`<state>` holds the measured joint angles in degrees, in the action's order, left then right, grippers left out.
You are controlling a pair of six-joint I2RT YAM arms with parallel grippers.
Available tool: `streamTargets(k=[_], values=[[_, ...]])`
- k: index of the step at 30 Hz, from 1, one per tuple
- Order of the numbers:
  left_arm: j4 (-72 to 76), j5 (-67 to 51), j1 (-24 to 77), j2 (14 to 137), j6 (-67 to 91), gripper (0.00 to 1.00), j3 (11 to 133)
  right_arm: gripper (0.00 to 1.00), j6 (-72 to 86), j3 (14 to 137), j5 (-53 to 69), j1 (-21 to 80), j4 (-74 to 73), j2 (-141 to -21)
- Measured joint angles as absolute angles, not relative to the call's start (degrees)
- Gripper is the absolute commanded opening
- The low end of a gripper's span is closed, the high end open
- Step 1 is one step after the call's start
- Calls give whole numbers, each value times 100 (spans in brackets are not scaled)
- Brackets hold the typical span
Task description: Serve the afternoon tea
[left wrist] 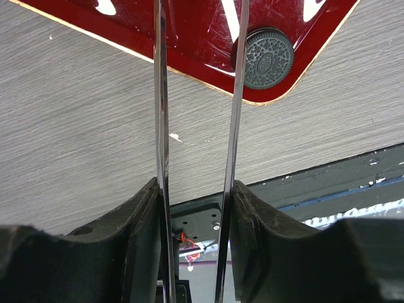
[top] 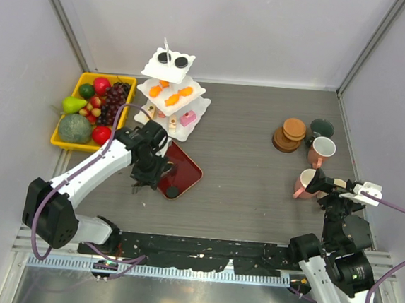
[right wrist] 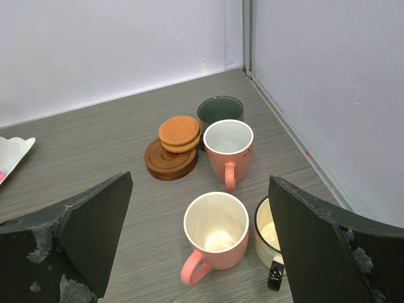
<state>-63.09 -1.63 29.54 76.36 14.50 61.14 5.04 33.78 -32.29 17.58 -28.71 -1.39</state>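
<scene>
The white three-tier stand (top: 154,68) holds black round pastries on top, orange ones (top: 168,95) in the middle and pink/cream ones (top: 187,118) below. My left gripper (top: 149,175) (left wrist: 196,196) is shut on the metal tongs (left wrist: 161,126), whose blades reach over a dark red tray (top: 190,166) (left wrist: 196,44). One black round pastry (left wrist: 268,58) lies on that tray just right of the blades. My right gripper (top: 327,185) (right wrist: 199,189) hangs open above a pink mug (right wrist: 218,243). Behind it stand a second pink mug (right wrist: 228,151), a green mug (right wrist: 219,108) and brown coasters (right wrist: 173,148); a beige mug (right wrist: 268,237) is beside it.
A yellow tray of fruit (top: 85,109) sits at the back left beside the stand. Grey walls close in on the left, back and right. The mugs (top: 322,150) and coasters (top: 290,134) cluster near the right wall.
</scene>
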Motion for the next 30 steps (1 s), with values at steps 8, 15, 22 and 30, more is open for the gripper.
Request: streamTargets(k=[8, 15, 22, 30], values=[[-6593, -158, 2954, 7360, 1448, 40, 6313, 95, 504, 3378, -3229, 1758, -2871, -139], [-6989, -12, 2858, 6958, 1347, 40, 7529, 96, 504, 3378, -3229, 1758, -2871, -139], [-7354, 200, 2279, 7008, 1120, 41, 9194, 95, 504, 3378, -3229, 1758, -2871, -139], [-7448, 244, 1664, 7688, 961, 42, 11098, 95, 504, 3378, -3229, 1758, -2871, -139]])
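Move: The left hand holds the tongs, their tips at a black cookie in the red tray, some 8 cm ahead, 7 to the right and 11 below. The cake stand's top tier, which already carries two cookies, lies about 27 cm ahead, 6 to the right and 17 above; another black cookie is 3 ahead, 8 right, 12 below, and the fruit basket 27 ahead, 21 left, 8 below. From the right hand the top tier lies roughly 55 cm left, 26 ahead, about level. Upwards first, after a brief pause, the left hand carries the black cookie in the tongs out of the tray, then swings forward too, towards the stand's top tier: some 25 cm up, 10 forward and a little left. The wrist pitches back nearly 40 degrees, lifting the tong tips, while the fingers keep the tongs squeezed. ##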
